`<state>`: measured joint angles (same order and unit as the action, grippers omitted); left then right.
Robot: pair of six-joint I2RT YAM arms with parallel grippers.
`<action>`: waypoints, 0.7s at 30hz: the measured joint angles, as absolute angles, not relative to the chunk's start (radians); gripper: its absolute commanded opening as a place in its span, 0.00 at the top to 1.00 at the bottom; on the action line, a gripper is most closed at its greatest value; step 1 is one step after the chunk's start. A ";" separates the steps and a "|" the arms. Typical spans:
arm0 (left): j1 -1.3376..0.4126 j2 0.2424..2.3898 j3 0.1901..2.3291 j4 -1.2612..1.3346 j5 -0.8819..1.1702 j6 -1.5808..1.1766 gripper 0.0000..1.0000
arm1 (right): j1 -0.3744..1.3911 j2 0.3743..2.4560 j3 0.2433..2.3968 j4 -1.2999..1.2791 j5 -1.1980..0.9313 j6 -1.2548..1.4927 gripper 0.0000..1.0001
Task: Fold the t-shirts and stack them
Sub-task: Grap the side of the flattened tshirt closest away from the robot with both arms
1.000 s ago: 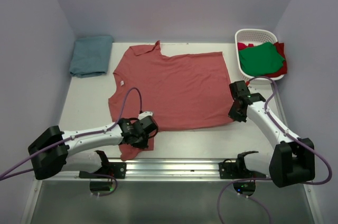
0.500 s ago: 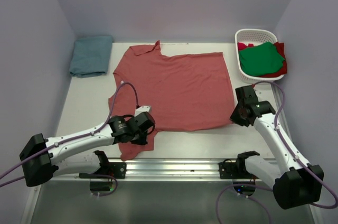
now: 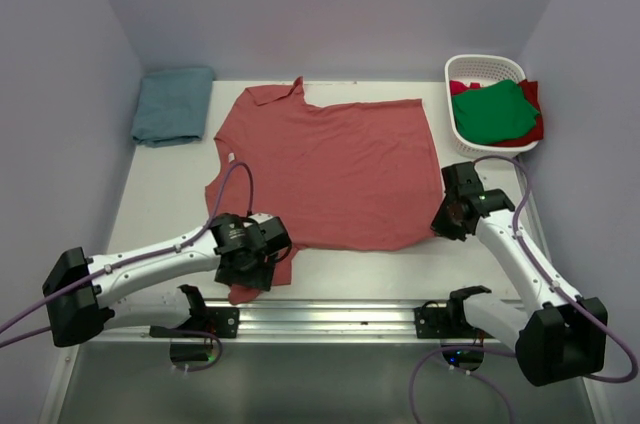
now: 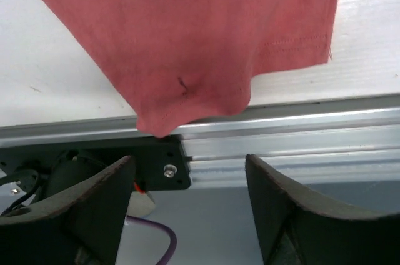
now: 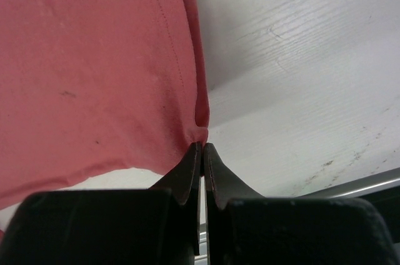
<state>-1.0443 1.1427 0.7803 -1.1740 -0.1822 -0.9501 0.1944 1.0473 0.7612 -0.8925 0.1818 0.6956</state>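
A faded brick-red collared t-shirt [image 3: 325,164] lies spread flat on the white table. My right gripper [image 3: 446,221] is shut on its near right hem corner [image 5: 199,129], pinching the cloth. My left gripper [image 3: 247,266] is open and empty above the near left sleeve [image 4: 187,59], which hangs over the table's front rail. A folded teal-blue t-shirt [image 3: 173,104] lies at the back left. A green t-shirt [image 3: 494,111] and a brighter red one [image 3: 532,94] lie in the basket.
The white slotted basket [image 3: 484,68] stands at the back right corner. A metal rail [image 3: 330,316] with black arm mounts runs along the table's near edge. Walls close in on the left, back and right.
My left gripper has slid toward the near edge, over the sleeve. My right gripper has shifted slightly left while holding the hem corner; the near right hem has drawn in a little.
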 measured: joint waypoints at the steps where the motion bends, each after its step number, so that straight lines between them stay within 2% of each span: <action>1: -1.052 1.143 0.794 -1.188 -0.177 -0.952 0.30 | 0.194 1.055 0.760 -0.889 0.180 0.694 1.00; 4: -1.071 1.166 0.811 -1.221 -0.152 -0.949 0.35 | 0.194 1.063 0.757 -0.875 0.169 0.688 1.00; 14: -1.068 1.438 0.780 -1.192 -0.144 -0.892 0.36 | 0.194 1.058 0.757 -0.856 0.163 0.670 1.00; 17: -1.026 1.446 0.737 -1.151 -0.146 -0.860 0.43 | 0.194 1.057 0.757 -0.852 0.161 0.665 1.00; 21: -0.931 1.441 0.704 -1.110 -0.150 -0.816 0.45 | 0.194 1.051 0.757 -0.850 0.161 0.661 1.00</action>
<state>-0.9314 1.4410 0.7036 -1.1095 -0.1497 -0.8158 0.1944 1.0508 0.7570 -0.8505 0.1608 0.6609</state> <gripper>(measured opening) 0.558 0.014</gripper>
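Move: The near sleeve tip of the red t-shirt lies about 3 cm to the left of the left hand, 2 cm back and some 6 cm below. The sleeve's other corner is about 9 cm to its right and 1 cm ahead, and the left arm's base plate some 7 cm back and 6 cm left. The right hand already pinches the shirt's near right corner; from there the sleeve tip is about 45 cm left and 15 cm back. The right hand keeps its pinch on the shirt corner, hardly moving. The open left hand first eases back about 2 cm, then sinks some 5 cm while shifting 3.5 cm left onto the sleeve tip, ending with a small nudge forward. Its fingertips tilt towards the left and back by roughly 15 degrees each way, and the fingers narrow somewhat but stay well apart, one on each side of the tip. ##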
